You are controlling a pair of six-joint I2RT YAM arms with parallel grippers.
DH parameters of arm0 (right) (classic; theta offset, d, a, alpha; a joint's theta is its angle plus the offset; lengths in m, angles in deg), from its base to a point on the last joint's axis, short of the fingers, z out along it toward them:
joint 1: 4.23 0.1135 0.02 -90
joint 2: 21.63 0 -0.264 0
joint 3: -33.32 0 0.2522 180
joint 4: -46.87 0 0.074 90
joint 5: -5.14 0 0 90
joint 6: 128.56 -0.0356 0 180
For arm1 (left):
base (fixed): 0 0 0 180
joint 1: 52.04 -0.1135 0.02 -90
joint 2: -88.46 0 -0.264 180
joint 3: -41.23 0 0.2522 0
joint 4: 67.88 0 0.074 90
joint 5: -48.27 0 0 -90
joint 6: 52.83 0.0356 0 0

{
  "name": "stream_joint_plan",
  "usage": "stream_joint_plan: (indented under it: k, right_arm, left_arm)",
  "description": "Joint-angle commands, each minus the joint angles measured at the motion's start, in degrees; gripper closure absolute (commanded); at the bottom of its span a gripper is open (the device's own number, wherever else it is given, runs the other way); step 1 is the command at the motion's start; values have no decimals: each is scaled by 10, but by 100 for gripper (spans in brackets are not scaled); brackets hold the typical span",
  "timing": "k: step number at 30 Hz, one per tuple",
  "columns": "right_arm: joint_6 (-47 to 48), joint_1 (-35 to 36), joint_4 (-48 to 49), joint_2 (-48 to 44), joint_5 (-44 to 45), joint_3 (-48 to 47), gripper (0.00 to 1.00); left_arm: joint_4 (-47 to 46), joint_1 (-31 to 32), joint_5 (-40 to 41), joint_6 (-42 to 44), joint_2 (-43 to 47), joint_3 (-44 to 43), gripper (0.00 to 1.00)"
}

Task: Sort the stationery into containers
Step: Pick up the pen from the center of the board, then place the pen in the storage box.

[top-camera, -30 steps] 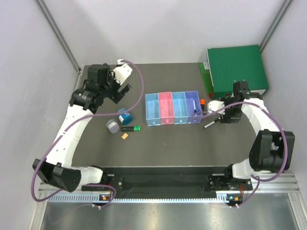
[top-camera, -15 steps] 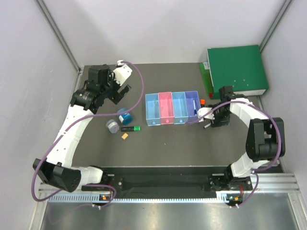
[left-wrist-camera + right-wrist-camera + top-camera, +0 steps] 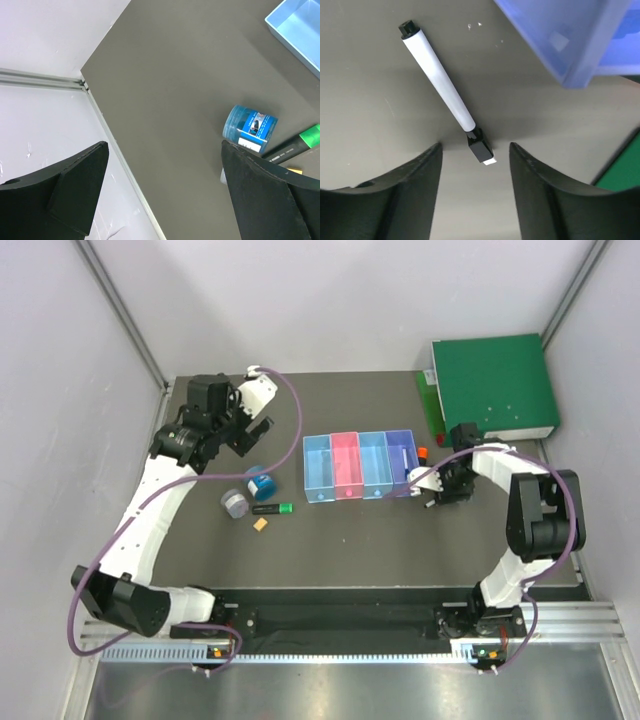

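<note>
A thin white pen with a black cap [image 3: 442, 85] lies flat on the dark table, just right of the purple bin [image 3: 570, 35]. My right gripper [image 3: 475, 150] hangs low over it, open, with the cap end between the fingertips and touching neither. The joined containers [image 3: 319, 495] stand mid-table, and the purple one [image 3: 411, 480] has a white pen in it. My left gripper [image 3: 164, 150] is open and empty above the back-left table. Below it lie a blue tin [image 3: 248, 129], a grey tin [image 3: 236, 503], a green-capped highlighter [image 3: 272, 508] and a tiny orange block [image 3: 260, 524].
A large green binder [image 3: 490, 385] lies at the back right, close behind my right arm. An orange-capped highlighter [image 3: 423, 453] sits between the purple bin and the binder. The table's left edge and a white wall [image 3: 45, 45] are near my left gripper.
My right gripper has swung left from beside the binder to over the black-capped pen, and its jaws have narrowed. The left arm has hardly moved.
</note>
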Motion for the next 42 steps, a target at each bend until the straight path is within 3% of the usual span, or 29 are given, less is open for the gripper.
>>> stream_joint_plan:
  k: [1, 5, 17, 25, 29, 32, 35, 42]
  right_arm:
    - [0, 10, 10, 14, -17, 11, 46]
    - [-10, 12, 9, 20, -7, 25, 67]
    - [-50, 12, -2, -30, -2, 60, 100]
    - [-66, 12, -106, -160, -30, 59, 100]
    - [-74, 13, -207, -247, -51, 32, 100]
    - [-121, 13, -241, -279, -87, 2, 100]
    - [-235, 14, -234, -276, -146, -43, 100]
    - [-604, 17, -133, -169, -283, -158, 100]
  left_arm:
    - [-24, 2, 13, 9, -12, -29, 1]
    - [-28, 2, 13, 12, -19, -34, 1]
    - [-29, 3, 13, 17, -17, -40, 1]
    - [-34, 3, 8, 11, 5, -7, 1]
    - [-41, 3, 1, -8, 15, 18, 1]
    - [-42, 3, -4, -28, 16, 39, 1]
    - [-43, 3, -16, -42, 18, 59, 1]
    - [-30, 3, -26, -39, 21, 76, 1]
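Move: The right hand, fingers part open and pointing down, is just above the cap end of the black-and-white pen; the pen's middle lies about 4 cm left, 2 cm back and 1 cm below. The purple compartment is some 13 cm left and 6 cm ahead, at about fingertip height, and the orange marker about 9 cm left and 7 cm ahead. From the left hand the pen is roughly 44 cm right, 5 cm back and 29 cm below. Sinking barely half a centimetre, the right hand closes its fingers on the pen's cap end. It then draws back about 9 cm, climbs some 14 cm and finally curves left and slightly forward, rolling left side up and turning clockwise about 25 degrees each. Late on, the left hand, still open, dips about 5 cm. ##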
